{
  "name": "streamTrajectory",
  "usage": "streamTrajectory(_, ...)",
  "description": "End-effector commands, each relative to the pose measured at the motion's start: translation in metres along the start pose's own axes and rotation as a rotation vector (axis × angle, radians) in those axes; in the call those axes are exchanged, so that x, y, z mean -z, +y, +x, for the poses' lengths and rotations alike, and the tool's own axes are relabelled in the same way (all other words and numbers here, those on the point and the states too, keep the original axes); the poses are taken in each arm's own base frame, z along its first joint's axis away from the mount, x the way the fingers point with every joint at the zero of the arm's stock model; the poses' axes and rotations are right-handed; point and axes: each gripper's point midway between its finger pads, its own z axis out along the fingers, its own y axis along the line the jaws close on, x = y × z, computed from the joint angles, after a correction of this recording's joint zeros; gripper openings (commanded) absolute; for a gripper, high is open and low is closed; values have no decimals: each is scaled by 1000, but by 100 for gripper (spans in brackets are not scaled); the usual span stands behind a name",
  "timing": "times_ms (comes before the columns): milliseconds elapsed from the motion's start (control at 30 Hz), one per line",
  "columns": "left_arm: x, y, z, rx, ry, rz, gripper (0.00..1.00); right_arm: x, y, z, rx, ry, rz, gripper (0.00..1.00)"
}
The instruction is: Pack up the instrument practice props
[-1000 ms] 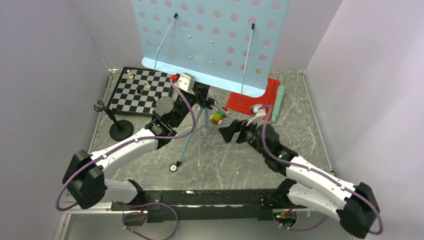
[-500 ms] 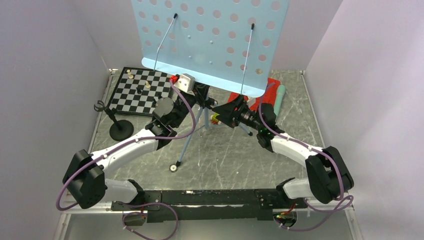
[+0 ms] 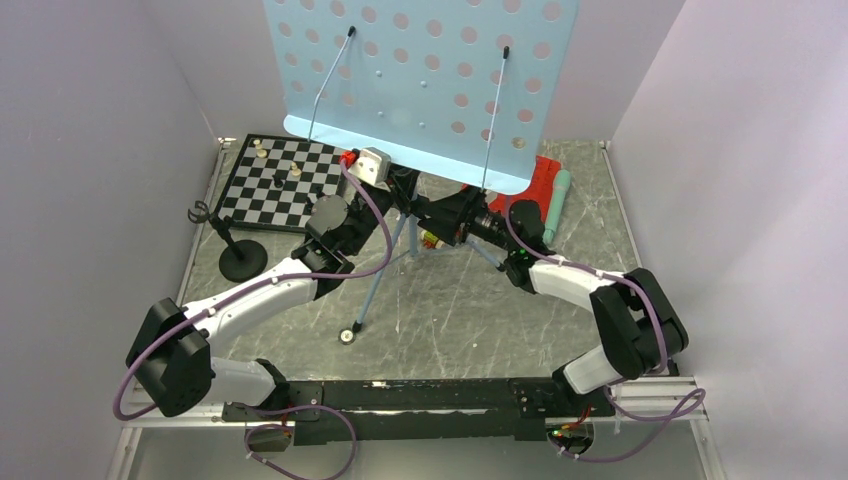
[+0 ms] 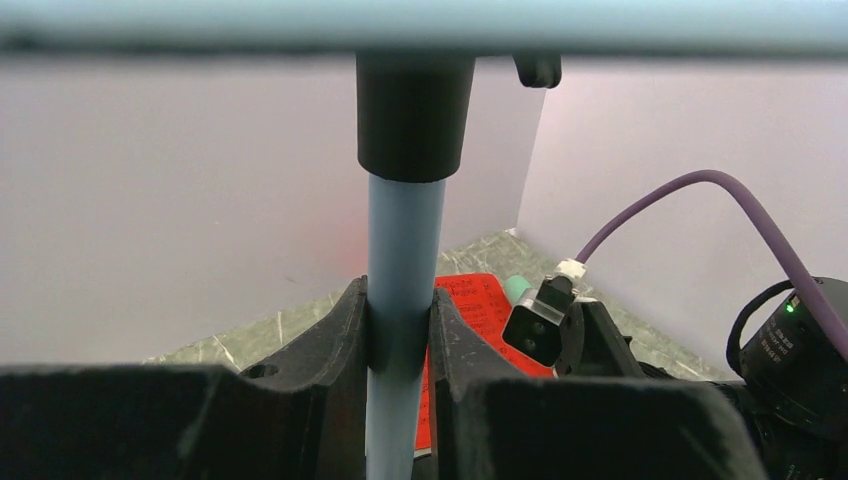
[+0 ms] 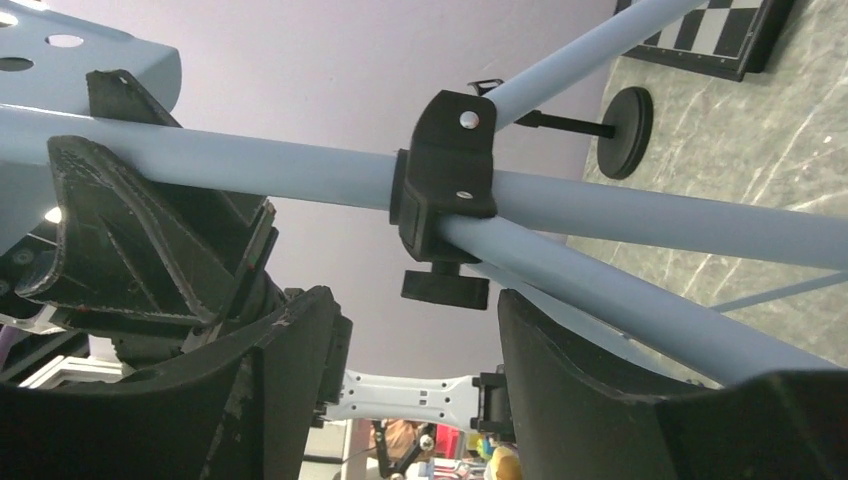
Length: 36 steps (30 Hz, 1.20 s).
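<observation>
The light blue perforated music stand (image 3: 420, 80) stands on its tripod at mid table. My left gripper (image 3: 402, 192) is shut on its pole (image 4: 403, 250), one finger on each side. My right gripper (image 3: 440, 215) is open at the tripod hub from the right. In the right wrist view the black clamp (image 5: 445, 165) and its knob (image 5: 446, 287) sit just beyond the tips of the right gripper (image 5: 415, 340), with nothing between the jaws. Red sheet-music pages (image 3: 545, 172) and the mint-green microphone (image 3: 556, 205) lie at the back right. The black mic stand (image 3: 240, 262) stands at the left.
A black-and-white chessboard (image 3: 285, 182) with pieces lies at the back left. A small multicoloured block toy (image 3: 432, 238) sits under the tripod, mostly hidden by my right gripper. A tripod leg ends in a foot (image 3: 347, 336) near the front. Walls close in on three sides.
My right arm has swung left and back from the front middle to the tripod hub, its jaws narrowing. The left gripper and the stand have stayed put.
</observation>
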Motion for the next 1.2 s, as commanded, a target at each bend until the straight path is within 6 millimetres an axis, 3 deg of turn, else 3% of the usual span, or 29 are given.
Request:
streamTrajectory(0,3,6,26,31,65,-38,0,-8,36,-5,12,-3,-110,64)
streamTrajectory(300,6,7,28,26,65,-41,0,-19,37,-13,-54,-16,-144,50)
streamTrajectory(600,6,3,34,30,82,-24,0,-24,39,-13,-37,-4,-149,17)
streamTrajectory(700,7,2,37,31,89,-21,0,-28,39,-13,19,8,-122,0)
streamTrajectory(900,8,2,38,26,95,-21,0,-33,30,-25,332,4,74,0)
streamTrajectory(1167,8,2,43,27,109,-21,0,-16,6,-44,743,-44,344,0)
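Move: The black knob at the stand's hub lies just off the right fingertips, about 2 cm ahead of the right hand and 2 cm to its left, level with it. The hub clamp sits some 4 cm farther out than the knob and 1 cm to its right, level with it. The left fingers are shut on the pole about 11 cm above the knob; from the left hand, the knob lies some 4 cm back, straight below otherwise. Ease the open right gripper forward and a little left, about 3 cm in all, onto the hub knob while shutting its fingers on it. Once they are closed, roll the hand some 30 degrees counter-clockwise as seen from behind it, letting the fingertips dip. Keep the left gripper closed on the pole; it shifts about 1.5 cm left and forward. ##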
